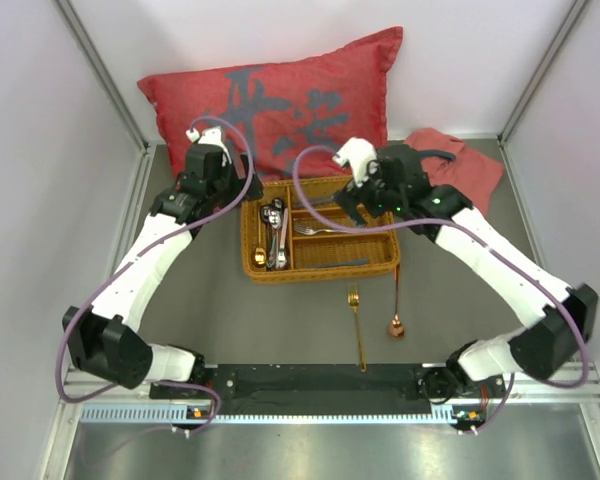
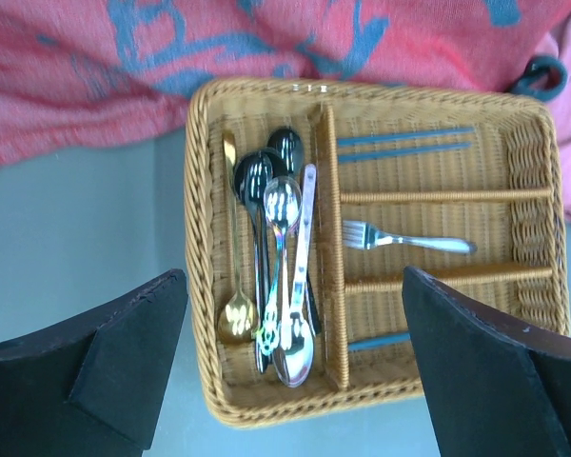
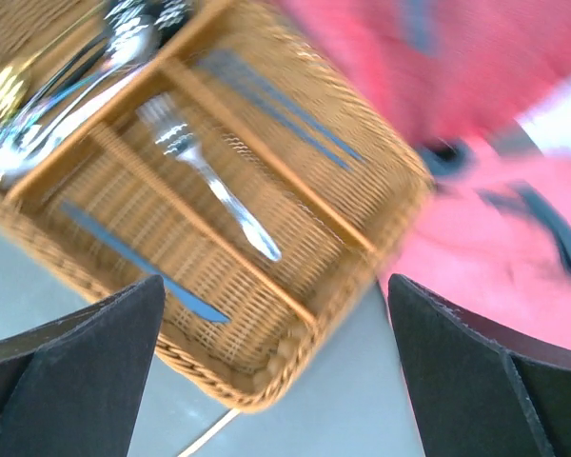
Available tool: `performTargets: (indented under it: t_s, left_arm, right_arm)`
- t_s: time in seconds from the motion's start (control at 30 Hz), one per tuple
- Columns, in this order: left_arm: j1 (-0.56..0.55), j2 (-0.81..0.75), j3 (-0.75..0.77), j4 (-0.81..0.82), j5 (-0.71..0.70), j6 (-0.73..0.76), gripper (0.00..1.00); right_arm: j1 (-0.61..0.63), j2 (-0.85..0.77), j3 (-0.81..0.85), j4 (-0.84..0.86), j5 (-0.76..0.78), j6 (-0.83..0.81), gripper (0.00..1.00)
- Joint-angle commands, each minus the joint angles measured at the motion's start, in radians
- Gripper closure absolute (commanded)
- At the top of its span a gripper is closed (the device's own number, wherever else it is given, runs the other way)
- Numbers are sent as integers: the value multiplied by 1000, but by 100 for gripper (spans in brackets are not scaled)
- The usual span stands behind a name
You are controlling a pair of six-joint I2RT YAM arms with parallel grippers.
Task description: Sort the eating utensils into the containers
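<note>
The tan wicker tray (image 1: 320,272) lies mid-table. Its long compartment holds several spoons (image 2: 281,276) in silver, gold and black. Of the shorter compartments, one has dark blue chopsticks (image 2: 404,143), one a silver fork (image 2: 404,238), one a dark blue knife (image 2: 381,341). A gold fork (image 1: 356,325) and a copper spoon (image 1: 394,310) lie on the table in front of the tray. My left gripper (image 2: 293,286) hangs open above the tray's left end. Over the tray's right end my right gripper (image 3: 274,286) is open, holding nothing; its view is blurred.
A red cushion (image 1: 280,100) leans against the back wall just behind the tray. A crumpled red cloth (image 1: 460,165) lies at the back right, beside my right wrist. White walls close in both sides of the table.
</note>
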Motion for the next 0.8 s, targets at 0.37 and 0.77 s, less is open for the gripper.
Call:
performTargets:
  t_s: [0.37, 0.77]
  left_arm:
    - [5, -180, -178, 1, 121, -86, 2]
    - [5, -249, -250, -29, 207, -120, 2]
  right_arm:
    - [-46, -110, -121, -568, 181, 790, 1]
    - [-45, -287, -543, -444, 1, 1037, 32]
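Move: The copper spoon's middle lies about 14 cm back from the right hand, 12 cm to its right and 24 cm below, with the bowl at the near end. The golden fork lies some 20 cm back, 4 cm to the right and 24 cm below. The basket's middle is roughly 2 cm ahead, 6 cm left and 22 cm below. From the left hand the spoon is about 18 cm back, 34 cm right and 24 cm below. Swinging right with a small rise, the empty right hand leaves the basket, then sweeps back and down towards the copper spoon, ending about 20 cm farther back and 15 cm lower. Its wrist turns clockwise and tips until the fingers point almost straight down, and they narrow to about three-quarters open. The open left hand draws back about 7 cm, sinking slightly. ##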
